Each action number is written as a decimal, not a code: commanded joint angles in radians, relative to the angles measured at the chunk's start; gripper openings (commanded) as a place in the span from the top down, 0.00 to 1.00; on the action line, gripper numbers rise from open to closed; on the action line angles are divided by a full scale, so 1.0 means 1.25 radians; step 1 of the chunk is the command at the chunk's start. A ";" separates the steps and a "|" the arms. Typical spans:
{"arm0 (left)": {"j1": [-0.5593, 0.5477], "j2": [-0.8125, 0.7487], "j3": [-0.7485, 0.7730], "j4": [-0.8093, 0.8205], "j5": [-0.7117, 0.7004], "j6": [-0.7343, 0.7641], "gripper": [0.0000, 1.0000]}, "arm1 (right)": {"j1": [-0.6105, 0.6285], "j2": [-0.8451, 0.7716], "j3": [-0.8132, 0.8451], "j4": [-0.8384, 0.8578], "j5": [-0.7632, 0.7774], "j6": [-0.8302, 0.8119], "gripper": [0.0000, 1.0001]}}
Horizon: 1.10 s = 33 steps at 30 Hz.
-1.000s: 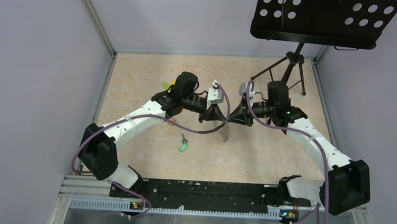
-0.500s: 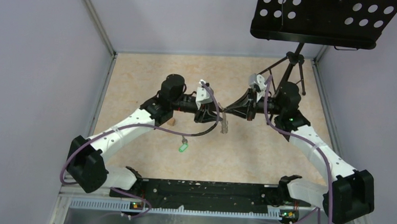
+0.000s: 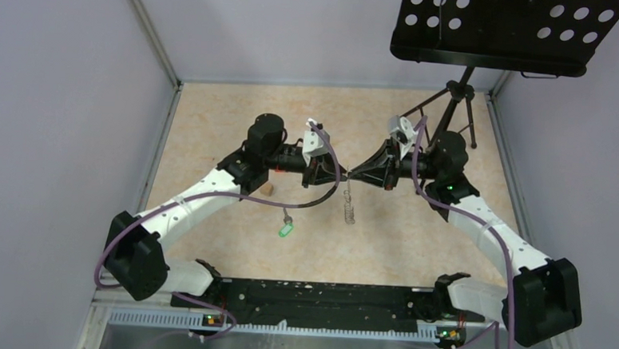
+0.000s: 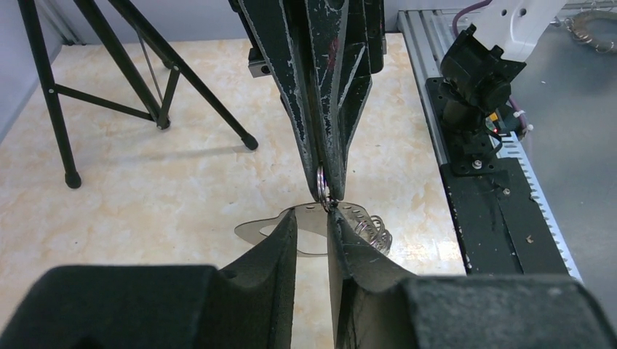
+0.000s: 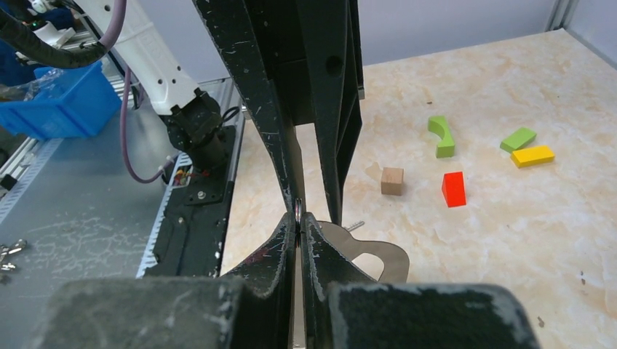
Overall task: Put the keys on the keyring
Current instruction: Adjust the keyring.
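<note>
My right gripper [image 5: 299, 217] is shut on a small silver ring [image 4: 321, 185] in mid-air. From the ring hangs the keyring [image 4: 313, 243], a flat grey loop plate carrying several wire rings [image 4: 369, 227]. In the top view the keyring [image 3: 349, 209] dangles below the two meeting fingertips. My left gripper [image 4: 313, 217] faces the right gripper [image 3: 353, 175] tip to tip. It is open, and its fingertips stand either side of the plate's top edge with a gap between them. One of the keys [image 3: 285, 225], with a green tag, lies on the table near the left arm.
A tan wooden cube [image 5: 392, 180] sits by the left forearm. Beyond it lie a red block [image 5: 452, 189], two green blocks [image 5: 439, 137] and a yellow block [image 5: 532, 155]. A black tripod stand [image 3: 454, 110] is at the back right. The black base rail [image 3: 316, 296] runs along the near edge.
Both grippers are in much the same place as before. The left gripper was shut and is now open, drawn slightly left. The keyring now hangs straight down from the right gripper.
</note>
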 commanded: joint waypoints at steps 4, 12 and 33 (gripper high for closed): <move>0.002 0.002 0.017 0.040 0.062 -0.008 0.78 | 0.009 0.010 0.002 0.035 -0.012 -0.005 1.00; 0.002 -0.001 0.014 0.030 0.087 0.006 0.77 | 0.008 0.011 0.008 0.003 -0.001 -0.030 1.00; 0.002 0.047 0.058 0.050 0.098 -0.021 1.00 | 0.009 0.028 0.017 -0.087 -0.001 -0.114 1.00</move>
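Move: The keyring, gripped in the right fingertips, sits just off the left fingertips: about 2 cm to the left hand's right, 1 cm back and level with it, and about 1 cm to the right hand's left. Its grey plate hangs roughly 8 cm lower. On the table some 27 cm below, the green-tagged key lies about 13 cm left of the left hand and 5 cm back, the wooden block 17 cm left and 4 cm farther out. With its fingers already parted at the ring, the left hand eases back about 1 cm to line them up with it, then shuts them on the ring's exposed edge opposite the right fingertips while sinking about 1.5 cm. The right hand keeps its pinch on the ring throughout and sinks slowly by nearly 2 cm, its fingers still pointing left at the other gripper. ##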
